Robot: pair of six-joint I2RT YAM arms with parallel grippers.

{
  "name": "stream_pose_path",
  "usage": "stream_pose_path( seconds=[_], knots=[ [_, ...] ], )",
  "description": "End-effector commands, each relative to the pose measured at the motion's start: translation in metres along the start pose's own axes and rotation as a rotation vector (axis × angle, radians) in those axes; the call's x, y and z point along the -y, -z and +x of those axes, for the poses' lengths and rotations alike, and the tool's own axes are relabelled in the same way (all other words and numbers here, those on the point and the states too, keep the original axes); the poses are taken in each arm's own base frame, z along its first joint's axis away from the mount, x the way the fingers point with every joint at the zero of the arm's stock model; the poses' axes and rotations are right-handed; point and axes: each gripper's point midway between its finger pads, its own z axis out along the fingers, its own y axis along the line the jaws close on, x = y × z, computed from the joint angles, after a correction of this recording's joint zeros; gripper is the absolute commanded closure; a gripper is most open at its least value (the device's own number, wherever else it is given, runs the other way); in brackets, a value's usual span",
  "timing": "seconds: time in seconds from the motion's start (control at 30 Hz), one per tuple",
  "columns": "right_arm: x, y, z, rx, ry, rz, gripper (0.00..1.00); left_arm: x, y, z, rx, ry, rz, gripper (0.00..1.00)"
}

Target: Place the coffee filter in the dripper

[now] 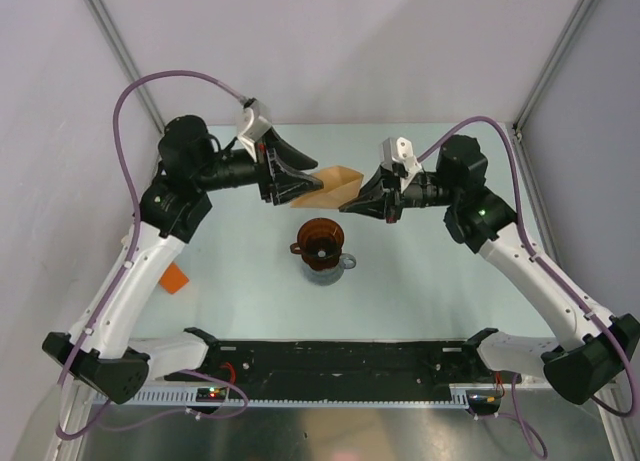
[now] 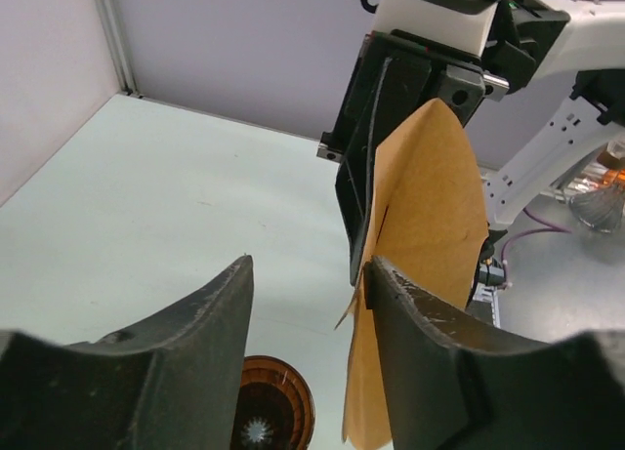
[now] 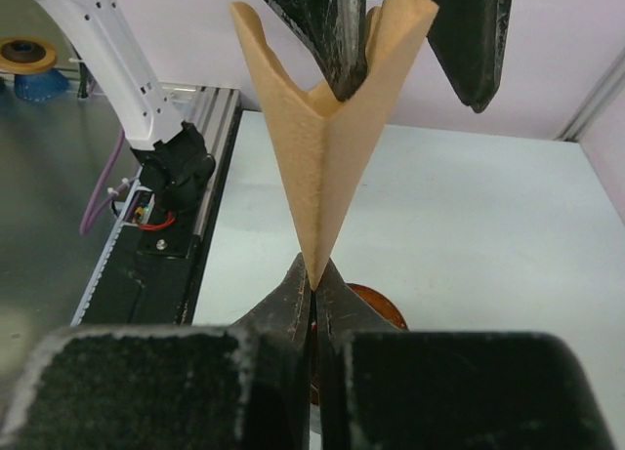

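The light-tan coffee filter (image 1: 334, 187) hangs in the air between my two grippers, above and just behind the dripper (image 1: 320, 241). My right gripper (image 3: 312, 284) is shut on the filter's pointed end (image 3: 320, 157), with its mouth spread away from me. My left gripper (image 2: 311, 265) is open. In the right wrist view one of its fingers (image 3: 327, 30) reaches into the filter's open mouth and the other stays outside. The filter (image 2: 430, 206) lies against my left gripper's right finger. The reddish-brown dripper (image 2: 266, 406) shows below, its cone empty.
The dripper sits on a clear vessel with a small handle (image 1: 347, 263). A small orange box (image 1: 175, 278) lies on the table at the left, beside my left arm. A black rail (image 1: 330, 366) runs along the near edge.
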Motion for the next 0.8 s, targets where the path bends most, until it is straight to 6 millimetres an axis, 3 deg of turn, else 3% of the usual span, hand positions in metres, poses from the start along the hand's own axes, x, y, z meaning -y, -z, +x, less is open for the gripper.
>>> stream_pose_path(
  seconds=[0.0,0.13,0.2,0.23,0.3,0.4,0.57,0.77],
  knots=[
    [-0.012,0.001,-0.004,-0.005,-0.018,-0.038,1.00,0.013,-0.002,0.003,-0.027,-0.083,0.033,0.48],
    [-0.014,0.000,-0.001,-0.021,-0.069,-0.057,1.00,0.018,-0.004,0.013,-0.060,-0.095,0.049,0.63],
    [-0.011,-0.001,0.000,-0.028,-0.094,-0.054,0.98,0.020,-0.004,0.016,-0.070,-0.080,0.056,0.76],
    [-0.008,0.000,0.001,-0.030,-0.110,-0.045,0.94,0.018,-0.005,0.017,-0.073,-0.067,0.045,0.88],
    [0.003,0.001,0.004,-0.032,-0.142,-0.008,0.82,0.010,-0.006,0.018,-0.078,-0.016,-0.009,0.97],
    [0.023,0.006,0.010,-0.044,-0.163,0.081,0.59,-0.018,-0.006,0.020,-0.076,0.103,-0.168,1.00],
    [0.053,0.009,0.029,-0.140,-0.008,0.281,0.26,-0.045,0.001,0.023,-0.045,0.248,-0.342,1.00],
    [0.078,0.001,0.030,-0.148,0.164,0.437,0.18,-0.048,0.001,0.027,-0.006,0.424,-0.370,1.00]
  ],
)
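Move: The paper coffee filter, its point still pinched in the shut right fingers, has its middle about 3 cm to the right of the left hand, 1 cm nearer the base and 2 cm lower; from the right hand it is some 3 cm left, 1 cm ahead and 4 cm up. From the right hand the brown dripper stands about 5 cm left, 1 cm ahead and 25 cm down, on the glass server, which is some 8 cm below it. Down and slightly back, the left hand sinks with its open fingers astride the filter's wall, closes and pinches it, then swings some 5 cm forward, turning counter-clockwise and tipping. The right hand sinks alongside, opens wide once the left has shut, and lets go of the point, moving about 5 cm forward while turning clockwise. ##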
